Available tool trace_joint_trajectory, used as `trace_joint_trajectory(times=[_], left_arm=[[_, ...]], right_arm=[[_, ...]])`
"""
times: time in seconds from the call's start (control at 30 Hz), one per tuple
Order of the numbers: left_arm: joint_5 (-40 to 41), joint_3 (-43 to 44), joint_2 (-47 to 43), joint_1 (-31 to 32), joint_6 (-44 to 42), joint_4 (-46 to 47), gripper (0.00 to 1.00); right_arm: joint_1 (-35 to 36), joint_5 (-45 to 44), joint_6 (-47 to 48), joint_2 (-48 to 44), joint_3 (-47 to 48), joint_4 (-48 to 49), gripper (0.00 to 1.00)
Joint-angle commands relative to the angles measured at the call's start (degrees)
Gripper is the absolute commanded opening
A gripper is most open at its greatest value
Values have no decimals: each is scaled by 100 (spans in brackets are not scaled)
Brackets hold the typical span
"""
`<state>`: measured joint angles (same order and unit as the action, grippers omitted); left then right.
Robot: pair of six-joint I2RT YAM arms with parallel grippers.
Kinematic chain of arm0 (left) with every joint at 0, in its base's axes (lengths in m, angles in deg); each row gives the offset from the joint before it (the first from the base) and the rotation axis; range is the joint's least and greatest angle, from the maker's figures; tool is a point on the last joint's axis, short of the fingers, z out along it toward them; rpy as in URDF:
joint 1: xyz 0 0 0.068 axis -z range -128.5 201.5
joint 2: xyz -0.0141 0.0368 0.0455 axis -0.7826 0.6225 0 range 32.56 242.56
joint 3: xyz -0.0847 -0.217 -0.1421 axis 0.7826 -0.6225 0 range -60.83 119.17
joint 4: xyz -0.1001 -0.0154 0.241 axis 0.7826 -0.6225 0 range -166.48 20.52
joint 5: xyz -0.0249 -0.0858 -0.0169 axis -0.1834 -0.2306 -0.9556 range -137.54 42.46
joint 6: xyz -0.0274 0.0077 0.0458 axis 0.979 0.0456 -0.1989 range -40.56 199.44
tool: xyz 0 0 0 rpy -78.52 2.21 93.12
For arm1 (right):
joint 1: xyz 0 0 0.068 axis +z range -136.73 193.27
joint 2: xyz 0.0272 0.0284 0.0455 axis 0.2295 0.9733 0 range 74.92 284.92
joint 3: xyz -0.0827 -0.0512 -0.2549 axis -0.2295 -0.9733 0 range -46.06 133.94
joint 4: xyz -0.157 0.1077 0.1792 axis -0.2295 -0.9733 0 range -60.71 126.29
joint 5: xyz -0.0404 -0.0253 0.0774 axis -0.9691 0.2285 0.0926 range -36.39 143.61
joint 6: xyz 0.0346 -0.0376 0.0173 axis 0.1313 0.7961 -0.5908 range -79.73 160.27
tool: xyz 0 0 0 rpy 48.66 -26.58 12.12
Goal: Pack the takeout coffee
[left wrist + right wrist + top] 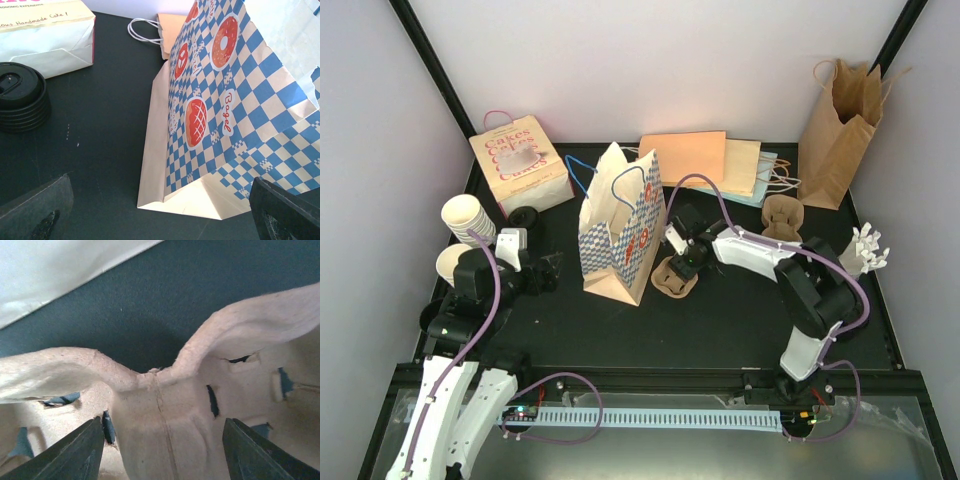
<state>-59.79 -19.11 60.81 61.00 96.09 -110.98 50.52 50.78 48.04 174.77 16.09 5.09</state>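
Observation:
Cream ribbed cups (468, 218) lie stacked at the far left, with one more cup (452, 262) below them. A stack of black lids (525, 218) (20, 97) sits beside the cups. My left gripper (542, 272) (160, 222) is open and empty, high over the table, and faces the foot of the blue checked bag (620, 225) (225, 100). My right gripper (680, 255) (162, 455) reaches down onto a pulp cup carrier (672, 280) (160, 415) right of the bag. Its jaws stand apart on either side of the carrier's middle ridge.
A Cakes box (520, 165) (45, 35) stands at the back left. Flat paper bags (700, 158) lie behind the checked bag. More pulp carriers (782, 215) and a tall brown bag (838, 130) are at the back right. A white object (865, 248) lies at the right edge.

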Motion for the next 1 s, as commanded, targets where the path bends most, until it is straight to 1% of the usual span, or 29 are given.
trace_joint_trajectory(times=[0.0, 0.07, 0.17, 0.3, 0.4, 0.5, 0.67, 0.87, 0.97], left_arm=[[-5, 2, -3, 17, -35, 122, 99], [3, -2, -4, 17, -26, 118, 99], [6, 2, -3, 17, -23, 122, 99], [4, 2, -1, 18, -22, 117, 99], [15, 2, 1, 17, -21, 118, 99], [13, 3, 7, 17, -21, 113, 99], [13, 3, 5, 18, -21, 108, 99], [20, -1, 19, 17, -21, 107, 99], [19, 3, 9, 17, -21, 111, 99]], right_arm=[[3, -2, 55, 244, 183, -94, 68], [5, 39, 62, 301, 199, -91, 68], [5, 105, 79, 373, 218, -114, 62], [10, 64, 82, 390, 219, -107, 53], [10, 39, 69, 324, 188, -85, 48], [10, 6, 54, 206, 175, -93, 46], [10, -14, -6, -67, 125, -136, 45], [10, -51, -149, -544, 31, -206, 43], [10, -81, -260, -812, -38, -228, 40]])
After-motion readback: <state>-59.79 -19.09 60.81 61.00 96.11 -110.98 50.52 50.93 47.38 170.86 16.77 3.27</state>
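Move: Directly under the right hand, about 1 cm below it, is the middle of the brown cup carrier, its central ridge between the open fingers. The checkered paper bag stands some 13 cm to this hand's left and 2 cm farther out. The second carrier lies about 18 cm to its right and 8 cm ahead, the orange bag about 20 cm ahead and 2 cm left. From the left hand the carrier lies roughly 25 cm right, 9 cm ahead and 21 cm below. Sinking a little under 2 cm around the cup carrier's central ridge, the right hand stays low while its fingers close part-way and pinch the ridge from both sides. Then it rises faster and faster, about 4 cm almost straight up, keeping that grip and tilting only a few degrees. ##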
